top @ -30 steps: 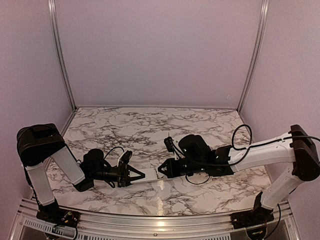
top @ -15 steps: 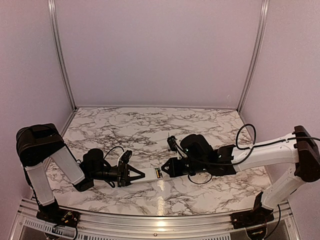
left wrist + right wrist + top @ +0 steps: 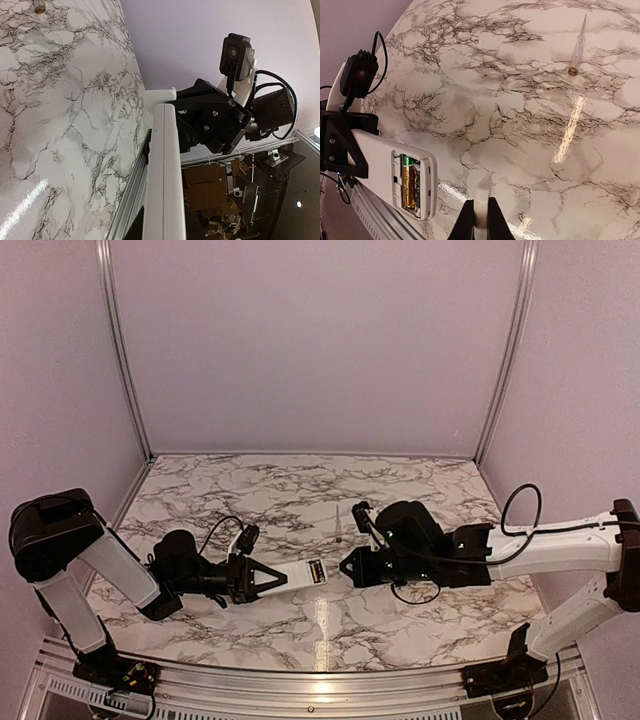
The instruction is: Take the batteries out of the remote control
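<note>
My left gripper point(image 3: 262, 578) is shut on one end of the white remote control point(image 3: 298, 573) and holds it level, well above the table. The remote's battery bay is open at its free end. Two batteries point(image 3: 410, 183), one orange-gold and one dark, lie side by side in it; they also show in the top view point(image 3: 316, 571). My right gripper point(image 3: 350, 567) is a short way right of the remote's end. It is shut on a thin white battery cover point(image 3: 482, 196), held edge-on between its fingers. In the left wrist view the remote point(image 3: 164, 170) runs up from my jaws.
A long thin grey rod point(image 3: 578, 46) with a brass tip lies on the marble table point(image 3: 400, 490) behind the grippers, also in the top view point(image 3: 340, 523). The table's metal front rail point(image 3: 320, 680) runs close below both arms. Walls enclose the back and sides.
My right gripper has drawn back to the right from the remote with the white cover in it, and the battery bay now shows open. The left arm rose slightly.
</note>
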`<state>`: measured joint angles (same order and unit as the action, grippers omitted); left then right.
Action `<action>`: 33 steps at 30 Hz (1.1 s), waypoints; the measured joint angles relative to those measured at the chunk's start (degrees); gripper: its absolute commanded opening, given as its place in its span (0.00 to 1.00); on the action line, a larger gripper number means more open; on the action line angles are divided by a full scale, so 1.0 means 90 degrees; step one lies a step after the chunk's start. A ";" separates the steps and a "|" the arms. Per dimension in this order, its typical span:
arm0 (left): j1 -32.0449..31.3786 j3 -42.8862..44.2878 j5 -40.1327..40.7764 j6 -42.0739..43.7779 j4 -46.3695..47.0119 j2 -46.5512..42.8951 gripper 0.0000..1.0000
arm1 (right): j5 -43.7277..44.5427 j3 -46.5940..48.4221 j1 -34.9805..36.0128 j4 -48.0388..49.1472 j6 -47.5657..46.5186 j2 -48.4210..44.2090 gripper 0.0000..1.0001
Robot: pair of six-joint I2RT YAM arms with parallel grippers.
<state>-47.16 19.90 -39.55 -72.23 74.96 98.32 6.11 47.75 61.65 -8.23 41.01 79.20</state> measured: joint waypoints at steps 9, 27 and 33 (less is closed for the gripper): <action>0.0007 -0.0027 0.0117 0.0248 0.0027 -0.0180 0.00 | 0.0194 -0.0005 -0.0238 -0.0364 -0.0097 -0.0593 0.07; 0.0090 -0.0199 0.0542 0.1086 -0.0889 -0.1574 0.00 | 0.2239 0.0163 -0.1127 -0.2273 -0.0002 -0.0408 0.06; 0.0121 -0.0199 0.1020 0.1695 -0.2120 -0.2407 0.00 | 0.3298 0.1209 -0.1129 -0.3711 0.0260 0.0726 0.07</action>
<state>-46.06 18.11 -30.37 -56.97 55.88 76.66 35.79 58.63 51.48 -41.63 43.35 85.73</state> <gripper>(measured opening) 0.174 0.065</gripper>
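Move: The right hand holds the battery cover; the bare table it heads for lies about 17 cm right, 9 cm ahead and 12 cm below. The remote's open battery bay is some 6 cm to its left and 2 cm back, about level; the clear screwdriver lies about 18 cm straight ahead, 12 cm below. From the left hand, gripping the remote, that bare table is roughly 30 cm right, 12 cm ahead and 12 cm below. Right hand arcs the cover 15 cm right and forward, up then down; left raises the remote 5 cm. ##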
